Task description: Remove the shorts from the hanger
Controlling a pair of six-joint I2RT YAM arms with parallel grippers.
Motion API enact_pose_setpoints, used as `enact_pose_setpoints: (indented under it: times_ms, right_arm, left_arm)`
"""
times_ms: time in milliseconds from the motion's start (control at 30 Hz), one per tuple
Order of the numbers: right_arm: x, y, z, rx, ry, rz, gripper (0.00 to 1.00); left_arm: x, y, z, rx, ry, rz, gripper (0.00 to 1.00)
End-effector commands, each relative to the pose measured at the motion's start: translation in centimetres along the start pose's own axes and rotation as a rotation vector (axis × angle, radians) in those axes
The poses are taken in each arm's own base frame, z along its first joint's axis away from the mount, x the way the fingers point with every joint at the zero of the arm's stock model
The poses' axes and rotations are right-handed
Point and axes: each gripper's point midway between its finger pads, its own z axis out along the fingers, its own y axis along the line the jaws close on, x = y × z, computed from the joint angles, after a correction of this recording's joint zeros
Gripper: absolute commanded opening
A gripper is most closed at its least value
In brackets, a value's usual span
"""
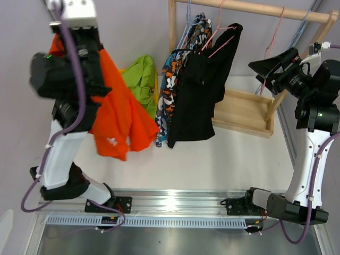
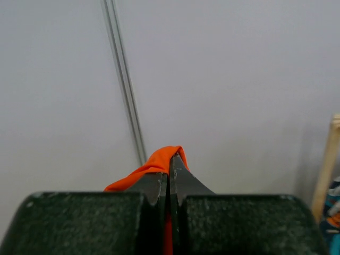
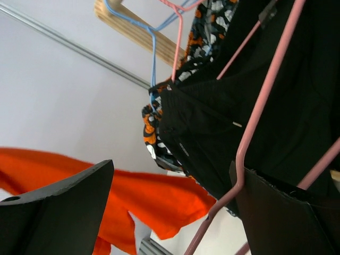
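My left gripper (image 2: pixel 170 169) is shut on a fold of the orange-red shorts (image 2: pixel 159 162), high at the left. That pair (image 1: pixel 119 119) hangs free below the raised left arm (image 1: pixel 74 69), off any hanger. The black shorts (image 1: pixel 204 90) hang on a pink hanger (image 1: pixel 222 36) on the wooden rack (image 1: pixel 255 8), with a blotch-patterned pair (image 1: pixel 171 79) right beside them. The lime green shorts (image 1: pixel 141 78) lie on the table behind. My right gripper (image 1: pixel 263 74) stands open to the right of the black shorts (image 3: pixel 255 79); the pink hanger's wire (image 3: pixel 249 133) runs close by its right finger (image 3: pixel 281 212).
An empty pink hanger (image 1: pixel 276 29) and a blue one (image 1: pixel 304 21) hang at the rack's right end. The rack's wooden base tray (image 1: pixel 244 111) sits on the white table (image 1: pixel 223 159). A metal rail (image 1: pixel 175 204) carries both arm bases at the near edge.
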Motion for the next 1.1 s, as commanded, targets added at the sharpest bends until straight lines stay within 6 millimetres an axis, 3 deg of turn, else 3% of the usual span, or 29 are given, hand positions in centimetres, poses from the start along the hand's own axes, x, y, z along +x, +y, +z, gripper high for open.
enact_pose_setpoints:
  times_ms: [0, 100, 133, 167, 233, 267, 333, 367, 433, 467, 533, 600, 667, 700, 800, 833, 867, 900, 933, 967, 1000, 1033, 1067]
  right_arm:
    - [0.8, 0.7, -0.9, -0.031, 0.008, -0.052, 1.0]
    - [2.0, -0.5, -0.3, -0.018, 0.037, -0.039, 0.99]
    - [2.4, -0.7, -0.1, -0.015, 0.048, -0.042, 1.0]
    - [3.0, -0.6, 0.2, -0.016, 0.07, -0.043, 0.99]
    - [3.5, -0.9, 0.6, -0.009, 0.083, -0.065, 0.99]
    - [3.8, -0.7, 0.7, -0.009, 0.094, -0.069, 1.0]
    - [3.9, -1.0, 1.0, 0.004, 0.094, -0.083, 0.99]
    - [4.0, -1.3, 1.2, 0.009, 0.099, -0.08, 0.99]
    - [4.2, -1.6, 1.4, 0.013, 0.104, -0.084, 0.99]
    - [4.2, -2.0, 1.7, 0.025, 0.105, -0.081, 0.99]
    - [4.5, -2.4, 1.9, 0.03, 0.108, -0.077, 0.99]
    - [4.9, -2.5, 2.4, 0.026, 0.112, -0.075, 1.0]
    - [5.0, -2.4, 2.8, 0.023, 0.116, -0.081, 0.99]
    - [5.0, -2.1, 2.9, 0.018, 0.117, -0.088, 0.99]
    - [5.1, -1.2, 3.0, 0.01, 0.117, -0.115, 1.0]
    - [5.1, -0.2, 3.0, -0.013, 0.113, -0.131, 0.99]
    - [4.8, 0.3, 3.0, -0.025, 0.101, -0.136, 0.99]
    - [4.5, 0.6, 3.3, -0.039, 0.095, -0.136, 0.99]
    - [4.6, 1.6, 3.5, -0.077, 0.101, -0.139, 0.99]
    - [4.3, 3.0, 4.1, -0.136, 0.088, -0.154, 1.0]
    - [4.2, 3.2, 4.8, -0.152, 0.095, -0.122, 0.99]
    - [3.7, 3.9, 5.1, -0.176, 0.082, -0.125, 0.99]
    - [3.2, 4.8, 5.6, -0.206, 0.065, -0.137, 0.99]
  left_arm:
    - [2.9, -3.4, 3.7, 0.061, -0.006, 0.087, 0.02]
    - [7.2, -0.8, 8.6, -0.041, 0.055, 0.032, 0.01]
    - [9.8, -2.1, 10.7, -0.022, 0.086, 0.037, 0.02]
    - [10.3, -2.4, 11.8, 0.0, 0.071, 0.012, 0.02]
    - [12.9, -1.5, 14.7, -0.047, 0.074, -0.012, 0.01]
    - [15.4, -3.2, 16.3, -0.009, 0.096, -0.008, 0.01]
    - [18.3, -3.2, 18.3, -0.012, 0.115, -0.068, 0.01]
    - [21.4, -4.6, 19.6, 0.011, 0.154, -0.079, 0.0]
    - [24.4, -7.0, 20.7, 0.106, 0.186, -0.136, 0.01]
    - [27.6, -9.0, 21.3, 0.155, 0.228, -0.13, 0.01]
    - [30.6, -12.5, 21.4, 0.265, 0.26, -0.139, 0.08]
    - [35.5, -15.2, 21.2, 0.323, 0.342, -0.146, 0.4]
    - [38.4, -16.6, 20.7, 0.36, 0.4, -0.154, 0.99]
    - [39.7, -17.2, 20.3, 0.38, 0.432, -0.15, 0.99]
    - [39.4, -16.1, 19.8, 0.35, 0.459, -0.144, 1.0]
    - [36.6, -15.1, 19.3, 0.346, 0.435, -0.15, 0.99]
    - [36.4, -14.7, 18.7, 0.344, 0.447, -0.148, 0.99]
    - [34.9, -14.3, 18.1, 0.341, 0.446, -0.187, 0.99]
    - [30.6, -12.8, 17.3, 0.341, 0.394, -0.21, 0.99]
    - [31.7, -12.8, 16.0, 0.351, 0.44, -0.206, 0.99]
    - [30.3, -12.2, 15.1, 0.352, 0.431, -0.225, 0.99]
    - [25.9, -10.4, 13.7, 0.347, 0.367, -0.248, 0.99]
    - [29.4, -10.7, 11.7, 0.356, 0.454, -0.227, 0.99]
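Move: The yellow tray, green shorts heaped in it, lies about 28 cm ahead of the left hand, 4 cm to its right and some 65 cm below; the patterned shorts hang 10 cm ahead, 21 cm right and 30 cm lower. The black shorts hang some 15 cm left of the right hand, 6 cm ahead and 12 cm lower, with the empty pink hanger about 4 cm straight ahead, slightly higher. The red shorts, still pinched in the left hand, are swung forward and down nearly 40 cm towards the yellow tray, wrist tipping down about 35 degrees; the fingers open wide late in the swing and the hand draws back slightly. The open right hand sinks, then shifts left towards the black shorts and rises a little, the pink hanger between its fingers. ##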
